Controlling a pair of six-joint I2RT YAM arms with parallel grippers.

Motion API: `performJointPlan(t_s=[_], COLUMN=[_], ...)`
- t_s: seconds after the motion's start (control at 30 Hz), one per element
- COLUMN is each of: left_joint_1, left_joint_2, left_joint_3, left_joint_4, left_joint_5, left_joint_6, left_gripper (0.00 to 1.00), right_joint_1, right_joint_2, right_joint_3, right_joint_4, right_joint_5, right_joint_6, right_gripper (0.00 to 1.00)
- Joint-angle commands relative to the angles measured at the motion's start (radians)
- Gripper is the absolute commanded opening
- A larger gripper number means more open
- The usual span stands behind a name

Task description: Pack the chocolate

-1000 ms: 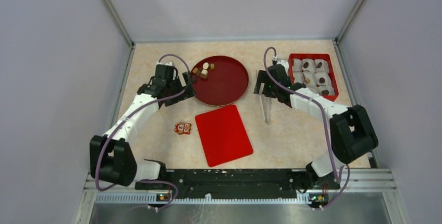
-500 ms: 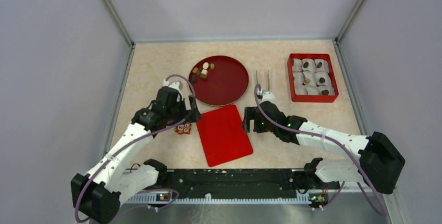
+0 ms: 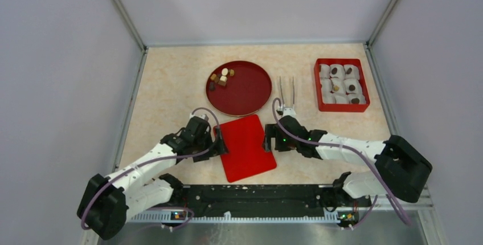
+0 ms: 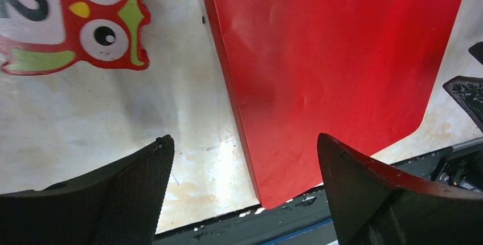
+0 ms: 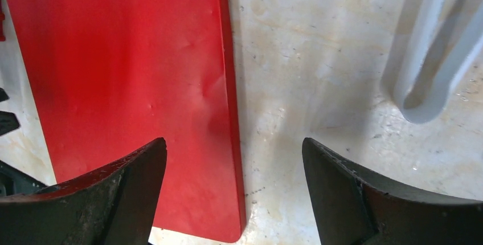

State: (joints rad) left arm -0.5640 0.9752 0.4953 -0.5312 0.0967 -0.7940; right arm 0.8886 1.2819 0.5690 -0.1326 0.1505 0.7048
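The chocolate (image 3: pixel 221 77) lies as small brown, tan and white chunks on the left of a round red plate (image 3: pixel 250 94). More pieces sit in white paper cups in the red box (image 3: pixel 342 84). A flat red lid (image 3: pixel 245 148) lies near the front. My left gripper (image 3: pixel 221 142) (image 4: pixel 244 139) is open and straddles the lid's left edge (image 4: pixel 228 85). My right gripper (image 3: pixel 267 141) (image 5: pixel 233 141) is open and straddles the lid's right edge (image 5: pixel 228 85). Neither holds anything.
Metal tongs (image 3: pixel 286 91) (image 5: pixel 424 68) lie on the table between the plate and the box, just beyond my right gripper. A small owl-patterned packet (image 4: pixel 74 23) lies left of the lid. The dark base rail (image 3: pixel 256 194) runs just in front of the lid.
Both arms pulled back from the plate and the box to the two sides of the lid. The tongs still lie between plate and box.
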Motion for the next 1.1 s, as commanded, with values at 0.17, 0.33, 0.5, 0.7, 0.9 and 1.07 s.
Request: performJointPlan(t_s=[0.17, 0.33, 0.5, 0.7, 0.9, 1.07], left_joint_1=[-0.014, -0.013, -0.015, -0.015, -0.015, -0.014], left_joint_2=[0.101, 0.172, 0.143, 0.048, 0.023, 0.015], left_joint_3=[-0.092, -0.084, -0.088, -0.031, -0.020, -0.018], left_joint_4=[0.285, 0.321, 0.390, 0.312, 0.328, 0.339], left_joint_5=[0.104, 0.123, 0.202, 0.223, 0.278, 0.280], left_joint_6=[-0.058, -0.052, -0.039, 0.017, 0.054, 0.049], left_gripper=[0.99, 0.99, 0.99, 0.99, 0.99, 0.99], right_joint_1=[0.008, 0.008, 0.010, 0.009, 0.009, 0.010], right_joint_2=[0.081, 0.141, 0.127, 0.021, -0.078, -0.119], right_joint_3=[-0.036, -0.040, -0.036, -0.003, -0.025, -0.034], right_joint_4=[0.193, 0.256, 0.281, 0.211, 0.282, 0.299], right_joint_5=[-0.062, -0.121, -0.187, -0.173, -0.202, -0.198], right_joint_6=[0.090, 0.127, 0.149, 0.159, 0.242, 0.267], right_gripper=[0.85, 0.84, 0.83, 0.83, 0.82, 0.81])
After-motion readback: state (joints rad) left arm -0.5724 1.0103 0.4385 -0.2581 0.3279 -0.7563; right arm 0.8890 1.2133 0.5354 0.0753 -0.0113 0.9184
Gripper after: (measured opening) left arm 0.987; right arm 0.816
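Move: The red lid lies flat between the hands, its middle some 8 cm to the right of the left hand and 1 cm farther out. From the right hand it is about 9 cm left and 2 cm back; it sits roughly 3 cm below both. The owl figure is about 8 cm left of the left hand and 3 cm ahead. From the right hand, the tongs lie about 12 cm ahead and 6 cm right, the round tray about 19 cm ahead and 11 cm left. The red lid is closed in on from both sides: the left hand goes right and the right hand left, each some 4 cm and low down, bringing their outer fingers in against its side edges, fingers staying wide. Both hands hover there briefly, then rise, the right about 5 cm, the left only 2, their inner sides tilting up by 15 to 20 degrees. ##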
